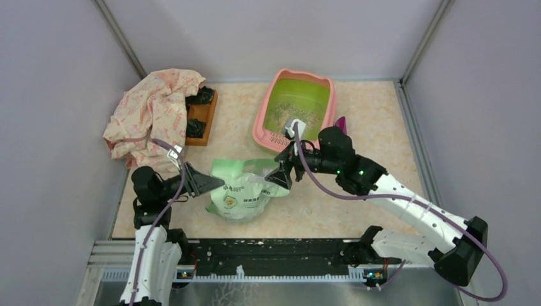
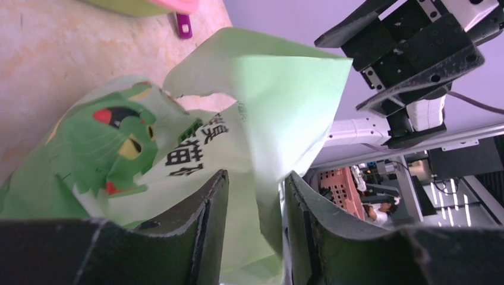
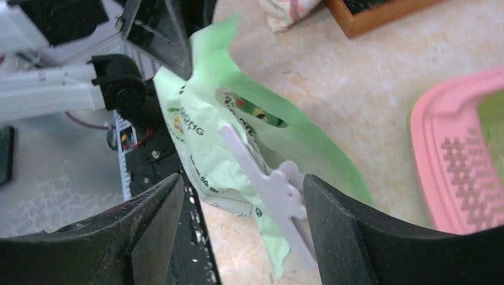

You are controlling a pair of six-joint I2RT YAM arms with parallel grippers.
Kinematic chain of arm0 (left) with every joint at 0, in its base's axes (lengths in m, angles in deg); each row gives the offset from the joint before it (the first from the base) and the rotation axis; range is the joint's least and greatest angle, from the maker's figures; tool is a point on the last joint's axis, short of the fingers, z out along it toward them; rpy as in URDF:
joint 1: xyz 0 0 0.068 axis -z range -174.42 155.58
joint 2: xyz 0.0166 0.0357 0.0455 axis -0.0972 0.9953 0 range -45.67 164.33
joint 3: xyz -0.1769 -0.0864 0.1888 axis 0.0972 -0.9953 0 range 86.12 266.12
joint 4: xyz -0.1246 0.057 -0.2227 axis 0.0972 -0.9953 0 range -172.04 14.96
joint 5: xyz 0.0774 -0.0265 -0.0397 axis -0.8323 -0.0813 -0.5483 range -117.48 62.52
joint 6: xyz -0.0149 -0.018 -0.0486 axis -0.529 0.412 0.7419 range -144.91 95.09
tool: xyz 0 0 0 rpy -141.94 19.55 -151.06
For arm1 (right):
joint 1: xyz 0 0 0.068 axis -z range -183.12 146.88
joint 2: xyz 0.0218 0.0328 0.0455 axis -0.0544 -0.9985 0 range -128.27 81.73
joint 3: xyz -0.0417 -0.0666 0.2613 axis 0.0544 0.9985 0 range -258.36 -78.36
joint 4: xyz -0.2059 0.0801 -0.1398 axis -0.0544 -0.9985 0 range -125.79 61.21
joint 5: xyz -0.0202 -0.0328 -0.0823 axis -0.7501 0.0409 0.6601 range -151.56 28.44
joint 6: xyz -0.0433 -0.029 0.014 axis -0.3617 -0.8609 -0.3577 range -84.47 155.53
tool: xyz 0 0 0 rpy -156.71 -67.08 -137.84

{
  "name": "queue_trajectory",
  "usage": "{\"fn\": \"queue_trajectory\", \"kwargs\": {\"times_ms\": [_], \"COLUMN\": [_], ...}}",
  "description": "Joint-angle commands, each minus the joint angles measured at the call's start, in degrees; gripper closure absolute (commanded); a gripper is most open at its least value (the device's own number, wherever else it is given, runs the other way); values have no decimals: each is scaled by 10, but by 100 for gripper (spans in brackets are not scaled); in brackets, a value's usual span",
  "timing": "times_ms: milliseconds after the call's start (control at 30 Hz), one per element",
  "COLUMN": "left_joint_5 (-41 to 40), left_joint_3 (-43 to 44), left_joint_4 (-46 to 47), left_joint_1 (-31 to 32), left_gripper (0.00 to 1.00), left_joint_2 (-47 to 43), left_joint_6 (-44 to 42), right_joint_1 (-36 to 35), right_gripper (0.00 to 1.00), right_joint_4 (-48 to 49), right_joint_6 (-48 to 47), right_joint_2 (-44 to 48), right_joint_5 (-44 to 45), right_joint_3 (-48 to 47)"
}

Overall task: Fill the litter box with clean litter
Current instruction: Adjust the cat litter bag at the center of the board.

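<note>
The litter box (image 1: 261, 131), pink-rimmed with a lime-green inside, stands at the back middle with a thin layer of pale clean litter (image 1: 281, 115) on its floor. In front of it lies a light green printed bag (image 1: 245, 191). My left gripper (image 1: 214, 185) is at the bag's left edge; in the left wrist view its jaws (image 2: 257, 175) stand apart with the bag's thin flap (image 2: 267, 101) hanging loose between them. My right gripper (image 1: 281, 173) is at the bag's right top corner. Its jaws (image 3: 243, 178) are wide open around a white clip (image 3: 267, 184) on the bag (image 3: 202, 130).
A magenta scoop (image 1: 341, 122) lies right of the litter box, behind my right arm. A patterned pink cloth (image 1: 153, 111) and a brown wooden tray (image 1: 203, 118) holding dark things sit at the back left. Grey walls close in both sides.
</note>
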Motion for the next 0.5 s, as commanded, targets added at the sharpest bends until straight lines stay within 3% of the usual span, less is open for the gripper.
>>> {"fn": "queue_trajectory", "kwargs": {"times_ms": [0,167,467], "left_joint_5": [-34,-38,-32], "left_joint_3": [74,141,162], "left_joint_4": [-91,-165,-172], "left_joint_1": [2,4,4], "left_gripper": [54,56,60], "left_joint_2": [20,39,47], "left_joint_6": [-105,-157,-163], "right_joint_1": [2,2,1], "right_gripper": [28,30,30], "right_joint_4": [72,10,-56], "right_joint_6": [-150,-243,-305], "right_joint_2": [-46,-95,-191], "right_joint_5": [-140,-182,-224], "right_joint_3": [-64,-131,-192]}}
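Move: The litter bag's open top lies some 9 cm to the right hand's left, level with it and roughly 7 cm lower. The white clip is about 6 cm left, 3 cm back and 8 cm below that hand; the pink-rimmed litter box stands about 25 cm ahead, 8 cm right and 20 cm lower. For the left hand the bag top is about 9 cm right and 3 cm ahead, near its own height, with a corner of the film already between the fingers. Carry the open right gripper left across the bag's top, about 5 cm, rising some 3 cm as it goes, and turn it about 25 degrees counter-clockwise with a roll of the wrist. Meanwhile raise the left gripper about 4 cm and ease it slightly forward, keeping the bag's corner between its part-open fingers. ##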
